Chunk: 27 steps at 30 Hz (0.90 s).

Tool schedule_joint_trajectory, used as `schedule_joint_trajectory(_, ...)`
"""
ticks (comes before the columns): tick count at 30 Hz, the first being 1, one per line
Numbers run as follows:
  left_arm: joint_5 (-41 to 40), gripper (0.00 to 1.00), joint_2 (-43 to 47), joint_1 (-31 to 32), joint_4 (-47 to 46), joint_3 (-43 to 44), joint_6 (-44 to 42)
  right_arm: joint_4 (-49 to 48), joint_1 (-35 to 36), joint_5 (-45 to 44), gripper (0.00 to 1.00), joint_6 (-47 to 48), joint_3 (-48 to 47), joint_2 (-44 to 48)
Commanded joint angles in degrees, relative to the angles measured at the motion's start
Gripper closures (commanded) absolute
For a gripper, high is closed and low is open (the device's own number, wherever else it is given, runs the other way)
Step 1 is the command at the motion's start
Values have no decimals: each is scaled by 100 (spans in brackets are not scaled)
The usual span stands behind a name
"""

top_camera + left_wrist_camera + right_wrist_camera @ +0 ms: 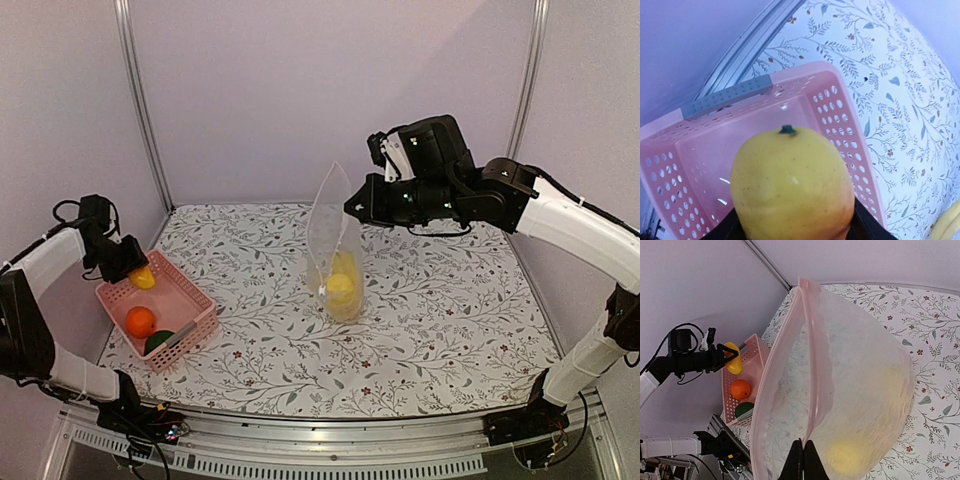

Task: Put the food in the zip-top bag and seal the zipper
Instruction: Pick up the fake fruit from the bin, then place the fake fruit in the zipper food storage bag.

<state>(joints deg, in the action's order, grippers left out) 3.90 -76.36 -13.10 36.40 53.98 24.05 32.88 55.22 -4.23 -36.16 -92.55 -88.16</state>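
My left gripper (136, 270) is over the far end of the pink basket (190, 300), shut on a yellow lemon-like fruit (144, 279). In the left wrist view this fruit (790, 185), with its green stem, fills the space between the black fingers (722, 231). A round orange (140, 321) and a dark green piece (158, 341) lie in the basket. The clear zip-top bag (333, 240) stands upright mid-table with yellow food (342, 282) at its bottom. My right gripper (804, 452) is shut on the bag's rim at the zipper (811, 340), and the mouth gapes open.
The basket (754, 360) sits near the table's left edge, beside the metal frame post (142, 100). The floral table cover (450, 320) runs right and forward of the bag. The right arm (520, 205) reaches in from the right, above the table.
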Motion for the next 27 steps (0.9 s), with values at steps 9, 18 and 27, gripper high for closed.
schedule_joint_trajectory(9,851,54,1698,1240,-306,-133,28,290,11,-148,100,10,-263,114)
schedule_joint_trajectory(18,1554,54,1946,2726,-340,578,99,427,13,-174,100,30,-417,-49)
schedule_joint_trajectory(27,1786,53,1422,4812,-946,1789,196,501,12,-145,100,105,-601,-181)
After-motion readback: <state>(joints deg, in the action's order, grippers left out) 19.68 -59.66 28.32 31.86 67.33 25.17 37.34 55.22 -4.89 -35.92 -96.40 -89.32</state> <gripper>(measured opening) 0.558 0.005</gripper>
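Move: The left hand already holds the yellow fruit clear of the bin floor. The mouth of the zip-top bag it is bound for lies about 45 cm to its right, 5 cm back and some 16 cm higher. The pink bin's middle is about 6 cm back, 6 cm right and 12 cm below this hand; the orange is 9 cm back, 4 cm right and 10 cm below. From the right hand, the mouth's middle is about 4 cm left, level fore and aft, and 5 cm lower. Rising first, then swinging rightward as it keeps climbing, the left hand carries the gripped yellow fruit out over the bin towards the bag's open mouth, about 27 cm right and 21 cm up, easing a little back late on. Its wrist tips up from steeply down and turns clockwise some 50 degrees; the fingers keep their hold. The right hand stays put, still pinching the bag's edge. ##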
